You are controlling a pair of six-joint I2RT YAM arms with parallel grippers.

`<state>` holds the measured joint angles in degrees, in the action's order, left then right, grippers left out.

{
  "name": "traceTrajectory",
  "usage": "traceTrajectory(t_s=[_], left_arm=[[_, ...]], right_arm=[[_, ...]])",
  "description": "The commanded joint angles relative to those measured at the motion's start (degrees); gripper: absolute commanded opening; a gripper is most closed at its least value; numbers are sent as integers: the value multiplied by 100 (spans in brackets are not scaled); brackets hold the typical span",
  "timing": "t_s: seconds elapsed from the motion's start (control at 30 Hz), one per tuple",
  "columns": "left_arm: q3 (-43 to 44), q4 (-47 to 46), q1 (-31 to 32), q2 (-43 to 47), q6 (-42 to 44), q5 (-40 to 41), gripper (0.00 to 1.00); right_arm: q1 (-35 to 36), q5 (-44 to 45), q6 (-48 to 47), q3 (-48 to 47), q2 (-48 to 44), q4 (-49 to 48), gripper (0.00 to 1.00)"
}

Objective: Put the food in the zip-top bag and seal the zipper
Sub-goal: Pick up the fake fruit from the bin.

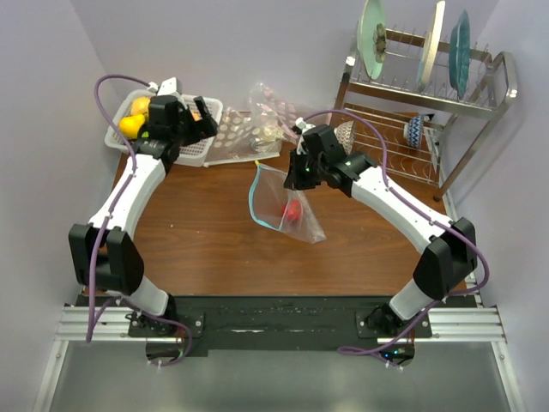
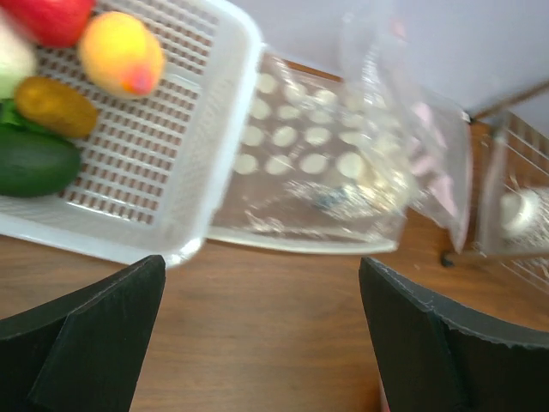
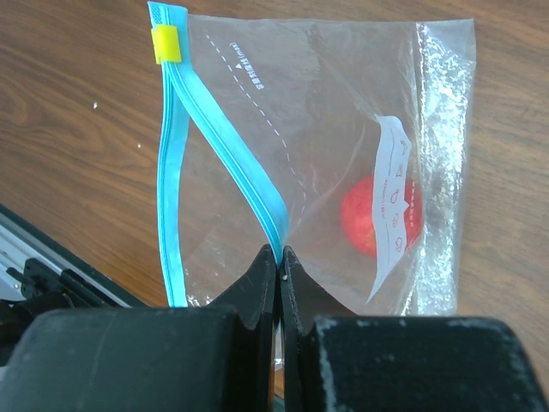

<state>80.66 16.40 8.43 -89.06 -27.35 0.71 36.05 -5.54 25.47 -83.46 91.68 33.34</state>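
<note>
The zip-top bag (image 1: 287, 210) hangs over mid-table. My right gripper (image 1: 302, 178) (image 3: 280, 253) is shut on the upper strip of the light-blue zipper (image 3: 249, 184), which has a yellow slider (image 3: 165, 45) at the far end. One red food piece (image 3: 369, 215) (image 1: 292, 211) sits inside the bag. My left gripper (image 1: 202, 120) (image 2: 262, 275) stands open and empty above bare wood, just in front of the white basket (image 2: 214, 154). The basket holds more food: a red piece (image 2: 47, 17), a peach one (image 2: 120, 51), a brownish one (image 2: 56, 107), a dark green one (image 2: 34, 159).
Clear dotted bags (image 1: 244, 129) (image 2: 317, 163) lie heaped right of the basket at the table's back. A metal dish rack (image 1: 420, 94) with upright plates and a patterned bowl (image 1: 414, 129) stands at the back right.
</note>
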Motion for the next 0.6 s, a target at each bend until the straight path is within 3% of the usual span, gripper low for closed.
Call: traceTrajectory(t_s=[0.0,0.33,0.57], left_arm=[[669,65,-455,-584,256,350,100],[2830,644,-754,-2659,591,1264,99],[3737,706,-1088,-3635,574,1195,99]], right_arm=[[7,79,-139,67,-282,-74,0],[-2,10,-227,23,-265,-47,0],[7,18,-289,58,-273,-12,0]])
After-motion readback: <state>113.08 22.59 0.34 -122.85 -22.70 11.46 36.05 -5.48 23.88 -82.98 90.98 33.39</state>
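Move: The peach in the bin lies about 17 cm ahead of the open, empty left gripper, 8 cm to its left and some 17 cm below. The red apple sits 7 cm left of the peach and 4 cm farther out. The brown fruit is 5 cm left of the peach and 4 cm nearer. From the right gripper, the peach is about 29 cm ahead, 34 cm left and 15 cm below. Swing the wide-open left gripper out over the bin towards the peach, about 13 cm forward and 10 cm left while sinking some 8 cm. The leftward swing comes mostly early, the forward reach later. Turn the wrist some 15 degrees counter-clockwise and roll its left side up as you go. Hold the right gripper still, shut on the bag's rim. ##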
